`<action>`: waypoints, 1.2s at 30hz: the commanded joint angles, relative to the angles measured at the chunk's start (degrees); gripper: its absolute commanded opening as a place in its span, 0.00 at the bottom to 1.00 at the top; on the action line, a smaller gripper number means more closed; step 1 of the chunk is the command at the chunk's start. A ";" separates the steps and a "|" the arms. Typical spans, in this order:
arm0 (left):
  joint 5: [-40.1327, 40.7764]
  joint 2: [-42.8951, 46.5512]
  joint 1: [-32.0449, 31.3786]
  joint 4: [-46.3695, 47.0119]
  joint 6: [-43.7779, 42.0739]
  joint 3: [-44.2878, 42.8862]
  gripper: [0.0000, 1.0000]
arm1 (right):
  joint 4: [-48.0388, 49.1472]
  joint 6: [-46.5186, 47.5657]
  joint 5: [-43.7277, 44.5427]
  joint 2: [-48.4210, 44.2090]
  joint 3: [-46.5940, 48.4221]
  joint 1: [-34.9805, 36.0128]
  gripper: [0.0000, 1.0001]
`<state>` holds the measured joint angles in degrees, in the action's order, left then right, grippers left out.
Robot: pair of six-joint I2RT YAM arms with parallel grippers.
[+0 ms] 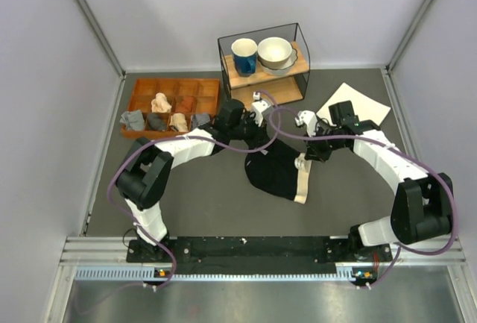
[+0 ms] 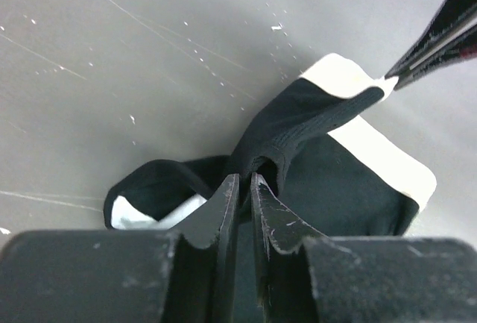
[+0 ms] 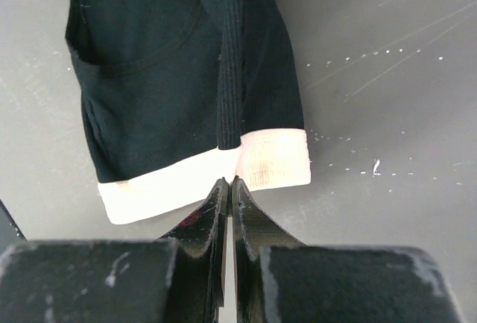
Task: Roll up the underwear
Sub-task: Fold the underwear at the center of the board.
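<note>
The black underwear (image 1: 277, 174) with its cream waistband (image 1: 302, 181) lies on the dark table between the two arms. My left gripper (image 1: 257, 146) is shut on a bunched fold of the black fabric (image 2: 257, 160) at the garment's far left edge. My right gripper (image 1: 308, 151) is shut on the edge of the cream waistband (image 3: 223, 172), where a folded strip of fabric (image 3: 257, 99) overlaps the garment. The fabric hangs stretched between the two grips. In the left wrist view the right gripper's fingers (image 2: 436, 43) pinch the waistband's corner.
A wooden tray (image 1: 141, 95) with small rolled garments stands at the back left. A wire-framed shelf (image 1: 262, 77) with a blue mug and white bowls stands at the back centre. A white sheet (image 1: 356, 103) lies at the back right.
</note>
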<state>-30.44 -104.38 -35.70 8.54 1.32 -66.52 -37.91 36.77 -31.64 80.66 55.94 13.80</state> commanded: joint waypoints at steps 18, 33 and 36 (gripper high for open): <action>-2.61 14.20 -1.47 3.16 4.65 18.18 0.13 | -7.79 8.40 -1.15 -5.43 -4.97 7.47 0.00; -3.40 14.29 -4.20 4.12 9.05 24.51 0.14 | -9.02 9.89 1.14 -4.72 -8.48 11.42 0.00; -1.83 16.92 -4.20 4.47 10.19 25.82 0.16 | -9.46 10.51 0.44 -6.21 -9.27 11.95 0.00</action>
<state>-32.56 -90.83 -39.77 10.11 9.43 -42.39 -46.17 45.45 -30.39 76.66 47.27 24.18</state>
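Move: Both hands already hold the underwear above the table, the right by the cream waistband, the left by the black cloth. The left hand's goal, the near left edge, lies about 10 cm back, 3 left and 8 below; the wire rack stands some 18 cm ahead, the sock tray 14 ahead and 33 left. The waistband's near end is roughly 13 cm back and 1 left of the right hand, 7 below, with the white board 16 ahead, 17 right. Keeping their pinches, both hands draw the held fold of the underwear back over the cloth lying below, away from the rack: the left goes back about 12 cm, sinking 5 and drifting 4 to its left towards the near left edge while its wrist tips some 15 degrees. The right carries the waistband back about 9 cm towards its near end, pausing briefly partway, sinks nearly 4 overall and turns about 15 degrees counter-clockwise, fingers still shut. ##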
